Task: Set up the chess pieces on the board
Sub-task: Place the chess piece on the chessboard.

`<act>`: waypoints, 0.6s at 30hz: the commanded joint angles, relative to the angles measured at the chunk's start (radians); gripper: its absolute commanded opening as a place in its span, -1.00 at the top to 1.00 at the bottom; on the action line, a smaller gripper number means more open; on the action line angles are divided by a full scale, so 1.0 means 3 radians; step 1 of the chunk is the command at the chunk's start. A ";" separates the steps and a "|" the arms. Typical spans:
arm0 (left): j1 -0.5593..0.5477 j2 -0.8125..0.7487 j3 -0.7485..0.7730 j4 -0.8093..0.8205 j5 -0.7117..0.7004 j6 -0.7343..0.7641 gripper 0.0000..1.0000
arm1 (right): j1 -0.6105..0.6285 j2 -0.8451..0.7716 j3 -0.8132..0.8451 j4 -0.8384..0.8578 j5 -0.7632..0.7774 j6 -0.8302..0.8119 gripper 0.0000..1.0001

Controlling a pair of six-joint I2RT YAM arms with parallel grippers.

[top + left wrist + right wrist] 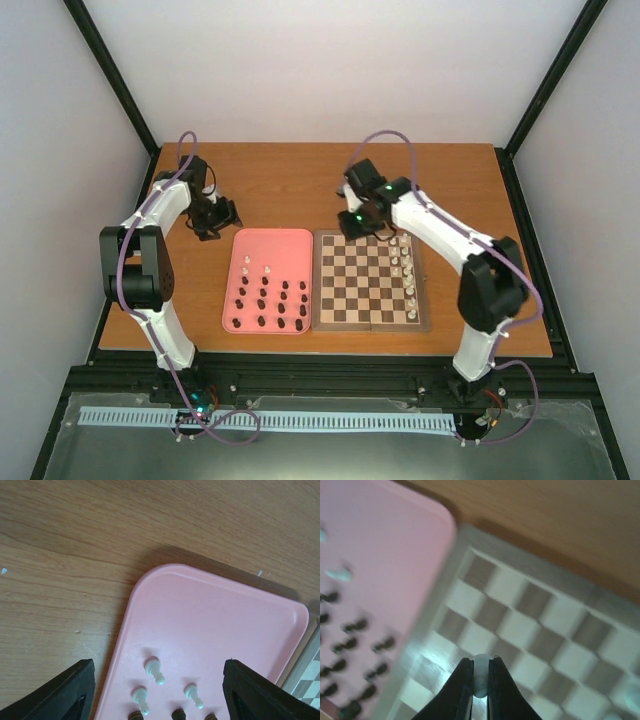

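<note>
The board (369, 325) lies right of centre, with several white chess pieces (408, 275) lined along its right side. My right gripper (362, 225) hovers over the board's far-left corner. In the right wrist view it (480, 672) is shut on a small white piece (481, 680) above the checkered squares (520, 625). My left gripper (218, 222) hangs open over the far-left corner of the pink tray (270, 233). Between its fingers (159, 685) three white pawns (154, 670) stand on the tray, untouched. Several dark pieces (283, 305) fill the tray's near half.
The pink tray (210, 610) sits directly left of the board, their edges nearly touching. Bare wooden table (300, 180) stretches behind both. Dark pieces (355, 626) show blurred at the left of the right wrist view.
</note>
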 commanded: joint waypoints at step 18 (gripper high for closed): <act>-0.0012 0.0003 0.0106 -0.0012 0.0020 0.0043 -0.58 | -0.0503 -0.1159 -0.2066 0.0150 0.0261 0.0277 0.94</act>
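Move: The right hand already holds a white pawn. The empty square next in the pawn row lies about 9 cm back, 12 cm to its right and 12 cm below. The nearest standing pawn is 3 cm farther out than that square, and a back-row piece stands 3 cm to the square's right. From the idle left hand the square is some 42 cm right, 11 cm back and 8 cm lower. Right hand carries the pinched pawn some 13 cm right, 10 back, and down towards the empty square, slowing. ##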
